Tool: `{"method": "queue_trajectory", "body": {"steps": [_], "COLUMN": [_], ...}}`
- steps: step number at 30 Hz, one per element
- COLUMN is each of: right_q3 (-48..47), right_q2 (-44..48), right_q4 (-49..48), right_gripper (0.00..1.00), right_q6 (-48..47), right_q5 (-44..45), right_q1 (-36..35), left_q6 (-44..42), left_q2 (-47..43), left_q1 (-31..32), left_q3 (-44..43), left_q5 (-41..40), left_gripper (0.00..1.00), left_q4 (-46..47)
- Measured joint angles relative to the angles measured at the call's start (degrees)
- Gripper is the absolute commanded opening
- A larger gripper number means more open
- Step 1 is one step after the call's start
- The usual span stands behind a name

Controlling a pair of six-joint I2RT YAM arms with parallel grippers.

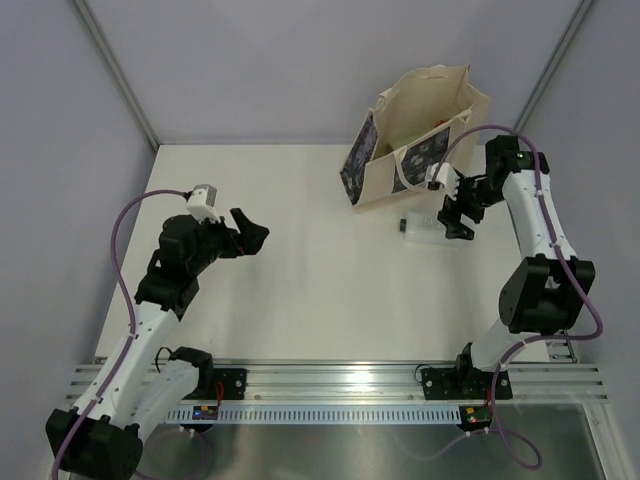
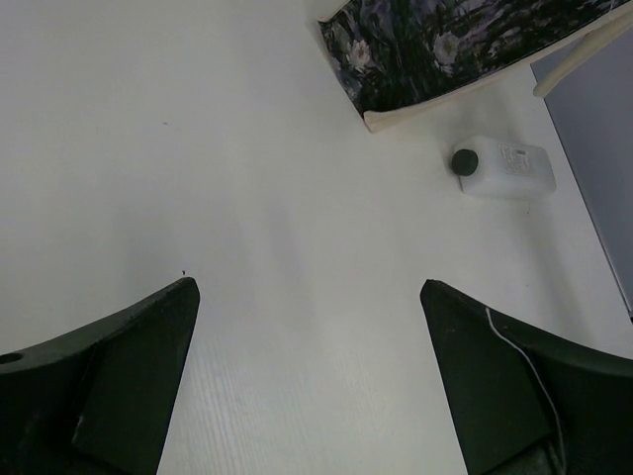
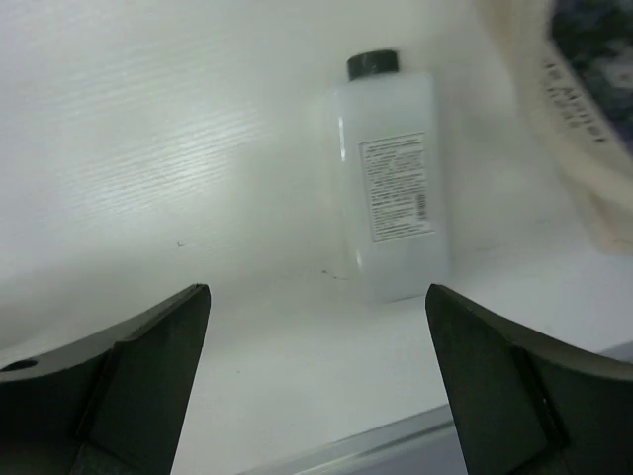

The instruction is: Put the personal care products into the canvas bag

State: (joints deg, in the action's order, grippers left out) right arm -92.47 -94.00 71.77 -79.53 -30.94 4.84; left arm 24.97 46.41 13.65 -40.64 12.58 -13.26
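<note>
One clear bottle with a black cap (image 1: 418,229) (image 3: 391,168) (image 2: 504,168) lies on its side on the white table, just in front of the canvas bag (image 1: 415,135) (image 2: 445,49) (image 3: 584,119). The bag stands upright with its mouth open; hints of green and red show inside it. My right gripper (image 1: 457,216) (image 3: 316,297) hangs open well above the bottle's base end, with nothing between its fingers. Far to the left, my left gripper (image 1: 250,232) (image 2: 309,292) is open and empty above bare table.
Grey walls close in the table at the back and both sides; the right wall (image 1: 600,120) is near the bag and the right arm. An aluminium rail (image 1: 340,380) carrying the arm bases runs along the near edge.
</note>
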Motion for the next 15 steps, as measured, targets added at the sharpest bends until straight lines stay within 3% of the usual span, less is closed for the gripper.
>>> {"method": "queue_trajectory", "body": {"steps": [6,15], "right_q3": [7.8,8.5], "right_q2": [-7.9,-17.7], "right_q4": [-11.6,-24.7], "right_gripper": [0.99,0.99], "right_q6": [3.5,5.4], "right_q5": [12.7,22.8], "right_q1": [-4.0,-11.6], "left_q6": [-0.6,-0.2], "left_q2": [2.6,1.5], "left_q1": [-0.4,-0.5], "left_q3": [0.3,3.9], "left_q5": [2.8,4.4], "left_gripper": [0.99,0.99], "left_q4": [0.9,1.9]}}
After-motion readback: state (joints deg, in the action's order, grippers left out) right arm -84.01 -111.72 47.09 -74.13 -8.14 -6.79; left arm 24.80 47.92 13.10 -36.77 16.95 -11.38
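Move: The white bottle lies on the table about 7 cm ahead of my open right hand, 1 cm to its left and some 17 cm below, its dark cap pointing left. The middle of the canvas bag stands roughly 19 cm ahead of that hand, 6 cm to its left and 5 cm lower. From my left hand the same bottle is about 14 cm ahead, 45 cm to the right and 20 cm down. I sink my right hand fast, some 14 cm, onto the white bottle, first almost straight down, then also reaching forward about 6 cm. My wrist rolls some 20 degrees, so the fingers, which slanted left, end up pointing nearly straight down, still wide open on either side of the bottle's body. My empty left hand drops about 3 cm. ##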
